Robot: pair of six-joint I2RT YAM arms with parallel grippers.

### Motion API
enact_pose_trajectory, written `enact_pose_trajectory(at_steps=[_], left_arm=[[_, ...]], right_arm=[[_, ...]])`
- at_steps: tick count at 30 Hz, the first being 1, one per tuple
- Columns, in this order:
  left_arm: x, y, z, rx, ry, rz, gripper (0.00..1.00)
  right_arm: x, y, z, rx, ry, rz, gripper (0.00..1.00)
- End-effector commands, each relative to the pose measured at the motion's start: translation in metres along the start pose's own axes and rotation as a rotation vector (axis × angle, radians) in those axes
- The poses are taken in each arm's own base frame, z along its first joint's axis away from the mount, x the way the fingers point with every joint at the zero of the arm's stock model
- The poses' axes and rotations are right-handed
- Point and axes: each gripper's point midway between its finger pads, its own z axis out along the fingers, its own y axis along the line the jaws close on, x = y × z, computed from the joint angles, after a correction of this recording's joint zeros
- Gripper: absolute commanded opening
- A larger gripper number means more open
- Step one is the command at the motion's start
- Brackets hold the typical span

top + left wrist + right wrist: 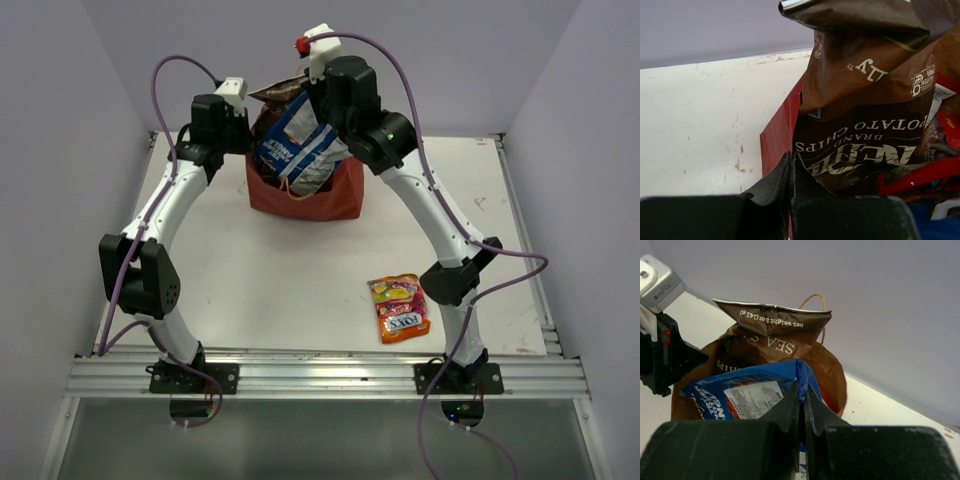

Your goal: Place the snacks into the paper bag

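The red paper bag (320, 200) stands at the back middle of the table, with a brown chip bag (275, 98) sticking up out of it. My right gripper (802, 392) is shut on the top fold of a blue-white packet (740, 395), which hangs tilted over the bag's mouth (300, 145). At the bag's left rim my left gripper (791, 165) is shut, with the red wall (777, 140) running in between its fingers. Close beside it the brown chip bag (865, 100) fills the right part of the left wrist view. A small orange-yellow-pink candy bag (400, 308) lies flat on the table near the right arm's base.
Red packet edges (925, 175) show inside the bag behind the chip bag. A thin looped handle (815, 300) rises at the bag's far side. The table (280, 280) is white, with an aluminium rail along the near edge and grey walls around it.
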Motion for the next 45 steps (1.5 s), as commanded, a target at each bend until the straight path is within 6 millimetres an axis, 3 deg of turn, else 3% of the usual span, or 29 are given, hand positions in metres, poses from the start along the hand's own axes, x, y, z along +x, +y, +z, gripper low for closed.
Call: enact_pose_trajectory(at_steps=[1,3,9,11,14,17,22,25,28,32,35,38,40,45], left_arm=[[0.003,0.005,-0.001,-0.006,0.013,-0.003,0.00],[0.003,0.004,0.000,-0.003,0.015,-0.005,0.00],[0.001,0.009,-0.002,-0.034,0.007,-0.004,0.00],[0.002,0.011,-0.002,-0.041,0.008,-0.003,0.00],[0.003,0.011,-0.002,-0.043,0.012,-0.003,0.00],[0.003,0.010,0.000,-0.037,0.013,-0.005,0.00],[0.004,0.009,-0.001,-0.030,0.013,-0.008,0.00],[0.003,0.009,-0.001,-0.033,0.010,-0.008,0.00],[0.002,0.009,-0.001,-0.030,0.009,-0.007,0.00],[0.001,0.007,-0.002,-0.023,0.007,-0.009,0.00],[-0.001,0.008,-0.005,-0.029,0.003,-0.004,0.00],[-0.004,0.008,-0.007,-0.030,-0.005,0.000,0.00],[-0.005,0.008,-0.008,-0.031,-0.008,0.000,0.00],[-0.002,0.007,-0.004,-0.026,0.000,-0.004,0.00]], right_arm=[[-0.016,0.005,-0.009,-0.076,-0.040,-0.011,0.02],[-0.014,0.015,-0.004,-0.117,-0.047,0.006,0.02],[0.023,0.080,0.036,-0.303,-0.007,0.090,0.01],[0.023,0.102,0.045,-0.335,-0.028,0.107,0.02],[0.004,0.121,0.040,-0.368,-0.094,0.125,0.05],[0.013,0.136,0.042,-0.411,-0.078,0.155,0.06],[0.081,0.167,0.055,-0.448,0.090,0.083,0.01],[0.103,0.193,0.044,-0.495,0.149,0.028,0.00],[0.120,0.206,0.036,-0.456,0.183,-0.046,0.00],[0.155,0.198,0.049,-0.387,0.270,-0.059,0.00],[0.172,0.176,0.066,-0.299,0.313,-0.021,0.00],[0.177,0.143,0.077,-0.209,0.341,0.051,0.00],[0.167,0.112,0.079,-0.123,0.328,0.064,0.00],[0.165,0.060,0.083,-0.017,0.342,0.084,0.01]])
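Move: The right hand, a blue snack bag already pinched by its edge and hanging from the fingers, is above the open paper bag. The paper bag's middle lies about 5 cm ahead, 4 cm left and 31 cm below. The brown chips bag sticks out of its mouth roughly 12 cm ahead, 8 cm left and 15 cm down. For the left hand, which pinches the left rim, the paper bag's middle is some 14 cm to the right, 1 cm back and 12 cm down. Keeping its nearly shut fingers on the blue snack bag, the right hand stuffs it down into the paper bag, sinking about 20 cm in all. It first swings some 15 cm left, towards the left gripper, then comes back about 6 cm right while edging forward, fingers tipping some 20 degrees downward. The left hand keeps its pinch on the rim and dips about 2 cm. ##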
